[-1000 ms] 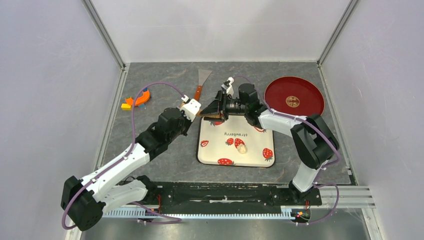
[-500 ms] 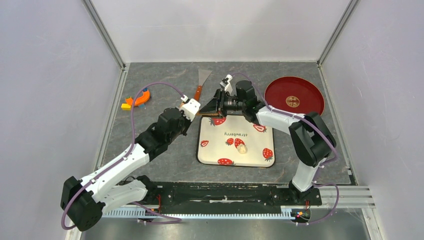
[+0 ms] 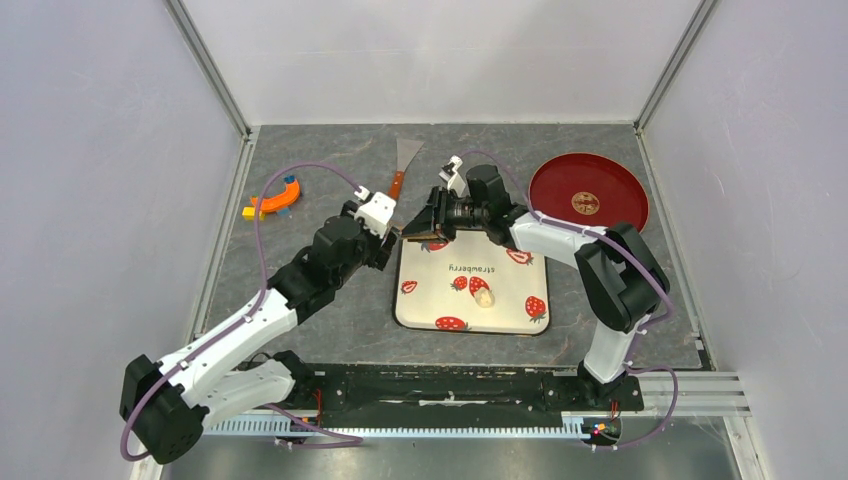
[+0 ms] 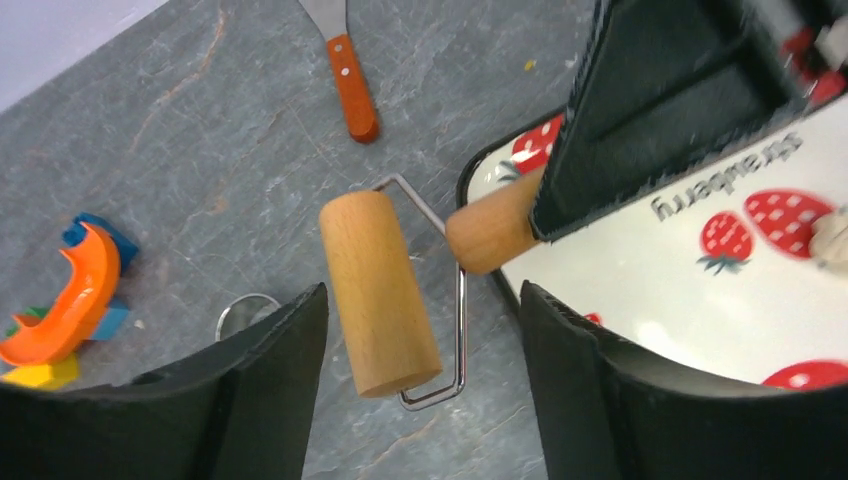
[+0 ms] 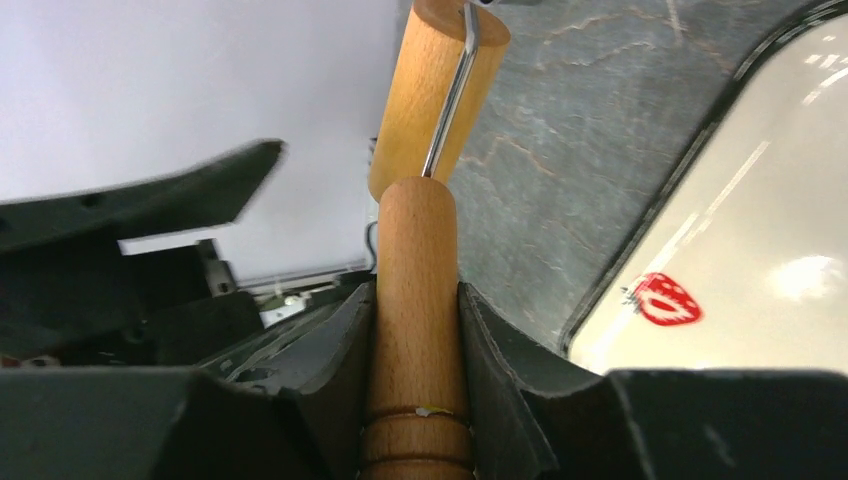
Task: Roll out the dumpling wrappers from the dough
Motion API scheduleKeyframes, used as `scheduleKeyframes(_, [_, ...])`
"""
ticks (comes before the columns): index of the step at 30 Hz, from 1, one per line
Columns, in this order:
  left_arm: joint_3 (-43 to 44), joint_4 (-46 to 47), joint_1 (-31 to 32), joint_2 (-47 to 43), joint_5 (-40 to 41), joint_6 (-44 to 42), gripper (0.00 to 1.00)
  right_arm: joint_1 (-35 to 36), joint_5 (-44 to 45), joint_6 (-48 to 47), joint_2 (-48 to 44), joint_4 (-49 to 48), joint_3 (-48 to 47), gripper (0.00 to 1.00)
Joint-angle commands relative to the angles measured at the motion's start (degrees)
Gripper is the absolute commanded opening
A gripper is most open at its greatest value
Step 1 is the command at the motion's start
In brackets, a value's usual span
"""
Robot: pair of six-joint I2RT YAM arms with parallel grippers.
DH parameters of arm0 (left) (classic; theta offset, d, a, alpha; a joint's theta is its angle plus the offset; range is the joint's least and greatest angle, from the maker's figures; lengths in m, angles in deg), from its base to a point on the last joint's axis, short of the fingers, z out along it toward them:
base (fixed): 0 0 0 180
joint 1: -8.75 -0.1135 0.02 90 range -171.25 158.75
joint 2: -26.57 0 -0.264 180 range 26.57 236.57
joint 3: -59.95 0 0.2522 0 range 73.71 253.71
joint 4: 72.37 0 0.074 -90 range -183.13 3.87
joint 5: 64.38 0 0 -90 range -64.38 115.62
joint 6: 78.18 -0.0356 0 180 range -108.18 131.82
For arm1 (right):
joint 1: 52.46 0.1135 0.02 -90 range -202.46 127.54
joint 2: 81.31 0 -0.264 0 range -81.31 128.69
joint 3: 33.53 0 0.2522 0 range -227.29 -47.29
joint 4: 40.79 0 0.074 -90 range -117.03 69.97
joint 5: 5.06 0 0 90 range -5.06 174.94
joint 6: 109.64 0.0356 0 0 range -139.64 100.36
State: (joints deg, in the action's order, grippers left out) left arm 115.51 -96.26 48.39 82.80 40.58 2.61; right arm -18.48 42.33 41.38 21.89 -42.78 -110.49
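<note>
A small pale lump of dough lies on the strawberry-print tray. No dumpling wrappers are in view. The wooden roller hangs over the table just off the tray's far left corner. My right gripper is shut on the roller's wooden handle. Just left of it, my left gripper stands open. The roller's drum lies between its fingers and touches neither.
A scraper with an orange-brown handle lies behind the tray. A red round plate sits at the back right. An orange toy lies at the left, a metal ring cutter nearer. Walls enclose the table.
My left gripper has opened. My right gripper has closed tighter on the handle and shifted slightly left.
</note>
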Motion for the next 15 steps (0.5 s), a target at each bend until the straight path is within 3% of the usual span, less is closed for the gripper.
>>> scheduleKeyframes(1, [-0.66,6.02,0.26,-2.36,2.27,12.27,0.84,0.3,2.26,-10.3,-0.78,6.08,-4.19,0.0])
scheduleKeyframes(4, [-0.54,5.67,0.22,-1.94,0.94,20.33,0.96,0.3,5.03,-19.47,-1.65,14.66,-6.14,0.0])
scheduleKeyframes(9, [2.72,2.24,-0.12,2.57,-8.53,30.02,0.99,0.3,8.44,-32.73,-4.4,25.42,-7.0,0.0])
scheduleKeyframes(15, [8.95,-3.46,-2.02,11.59,-26.74,32.67,0.98,-0.02,9.74,-40.68,-9.58,30.93,-3.85,0.0])
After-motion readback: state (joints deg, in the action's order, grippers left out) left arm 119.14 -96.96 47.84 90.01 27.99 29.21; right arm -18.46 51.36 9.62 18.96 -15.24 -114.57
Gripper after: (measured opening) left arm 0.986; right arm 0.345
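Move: The right hand holds the rolling pin by its handle; the dough lies about 12 cm to its right, 11 cm back and 14 cm below. The strawberry board's middle is about 10 cm right and 8 cm back, the scraper's handle some 13 cm ahead and 7 cm left. The pin's roller sits roughly 9 cm left of that hand. From the left hand the dough is about 23 cm right, 10 cm back and 16 cm below; the roller is only some 3 cm ahead and 3 cm below. Keeping its grip on the rolling pin's handle, the right hand lowers the tool about 5 cm while carrying it some 4.5 cm right, towards the dough, its left-pointing fingers tipping farther down. Beside it, the left hand, already part open, spreads its fingers fully and moves about 5.5 cm right alongside the pin, rising slightly before sinking, its wrist rolling and tipping some 30 degrees. ##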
